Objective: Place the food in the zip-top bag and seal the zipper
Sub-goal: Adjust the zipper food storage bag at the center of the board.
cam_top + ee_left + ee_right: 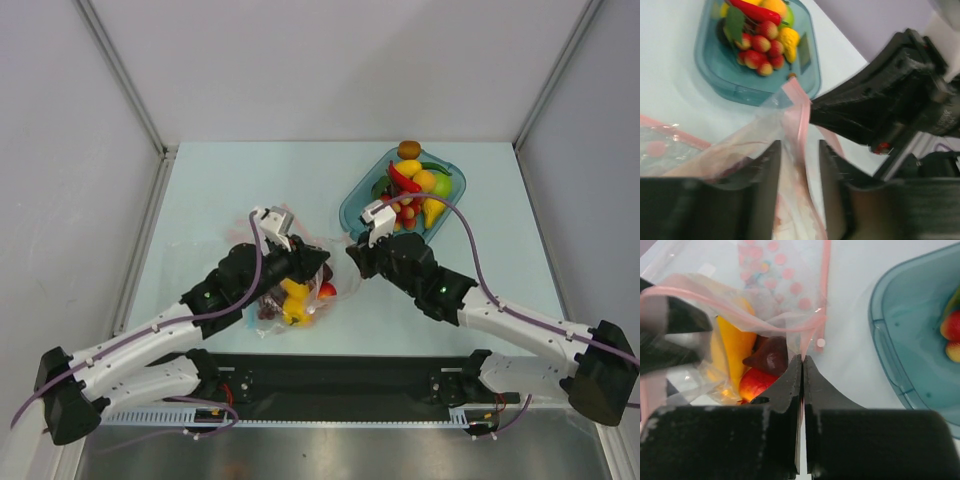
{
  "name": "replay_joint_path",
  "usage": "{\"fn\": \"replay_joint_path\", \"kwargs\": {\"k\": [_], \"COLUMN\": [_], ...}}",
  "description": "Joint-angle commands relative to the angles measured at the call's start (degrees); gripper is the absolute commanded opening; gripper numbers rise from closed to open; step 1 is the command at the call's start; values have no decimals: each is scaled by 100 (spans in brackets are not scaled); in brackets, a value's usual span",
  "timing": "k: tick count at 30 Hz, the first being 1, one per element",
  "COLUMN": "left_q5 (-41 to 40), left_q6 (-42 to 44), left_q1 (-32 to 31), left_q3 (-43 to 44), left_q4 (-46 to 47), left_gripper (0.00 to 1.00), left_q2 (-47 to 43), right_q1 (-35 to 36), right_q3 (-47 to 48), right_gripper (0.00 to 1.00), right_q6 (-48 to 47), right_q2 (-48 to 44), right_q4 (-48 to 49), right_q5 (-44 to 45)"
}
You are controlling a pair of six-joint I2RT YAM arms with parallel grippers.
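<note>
The zip-top bag (pixel 338 285) lies at the table's middle with food inside: a yellow pepper (pixel 732 347), a dark purple grape bunch (pixel 771 357) and a red fruit (pixel 756 382). My right gripper (pixel 803 357) is shut on the end of the pink zipper (pixel 740 307) at the bag's corner. My left gripper (pixel 800 145) faces it, tip to tip in the top view. Its fingers (pixel 767 190) stand a little apart, and the zipper strip (pixel 801 120) runs loosely between them. More food (pixel 412 190) is piled in the dish.
A teal translucent dish (pixel 350 205) stands at the back right, just beyond my right gripper (pixel 352 250). White walls close in the table on the left, back and right. Both arm bases sit at the near edge.
</note>
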Motion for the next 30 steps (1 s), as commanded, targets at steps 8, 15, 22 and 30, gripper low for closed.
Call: {"fn": "replay_joint_path", "kwargs": {"k": [8, 15, 22, 30], "left_q5": [1039, 846, -15, -375], "left_q6": [955, 2035, 3460, 4401], "left_q1": [-302, -952, -1883, -2271], "left_q3": [127, -101, -760, -1587], "left_q4": [651, 1046, 1406, 1918], "left_gripper": [78, 92, 100, 98], "left_q2": [-79, -79, -175, -835], "right_q1": [-1555, -1951, -2100, -2162], "right_q3": [-408, -470, -479, -488], "right_gripper": [0, 0, 0, 0], "right_q6": [1134, 1354, 1477, 1530], "right_q2": [-295, -207, -163, -137], "right_q4": [420, 517, 579, 632], "right_q5": [-1279, -1826, -2134, -2257]}}
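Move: The left hand's barely parted fingers still have the bag's mouth edge between them; the zipper's free slider end hangs roughly 5 cm back and 6 cm below. The apple in the bag is about 5 cm back, 2 cm right and 13 cm down, the yellow pepper 11 cm back and 4 cm left. The right fingers hold the bag's other mouth corner; the blue tray's middle lies some 16 cm ahead, 12 cm right and 12 cm lower. Keeping its pinch on the bag's mouth corner, the right hand quickly pulls it about 6 cm to the right, 4 cm forward and slightly down, towards the tray, then all but holds there, still tilting. The left hand lets go of the mouth edge, opens wide and backs off some 10 cm, first edging right, then dipping as it turns clockwise and tips down to bring its spread fingers around towards the zipper's slider end. ##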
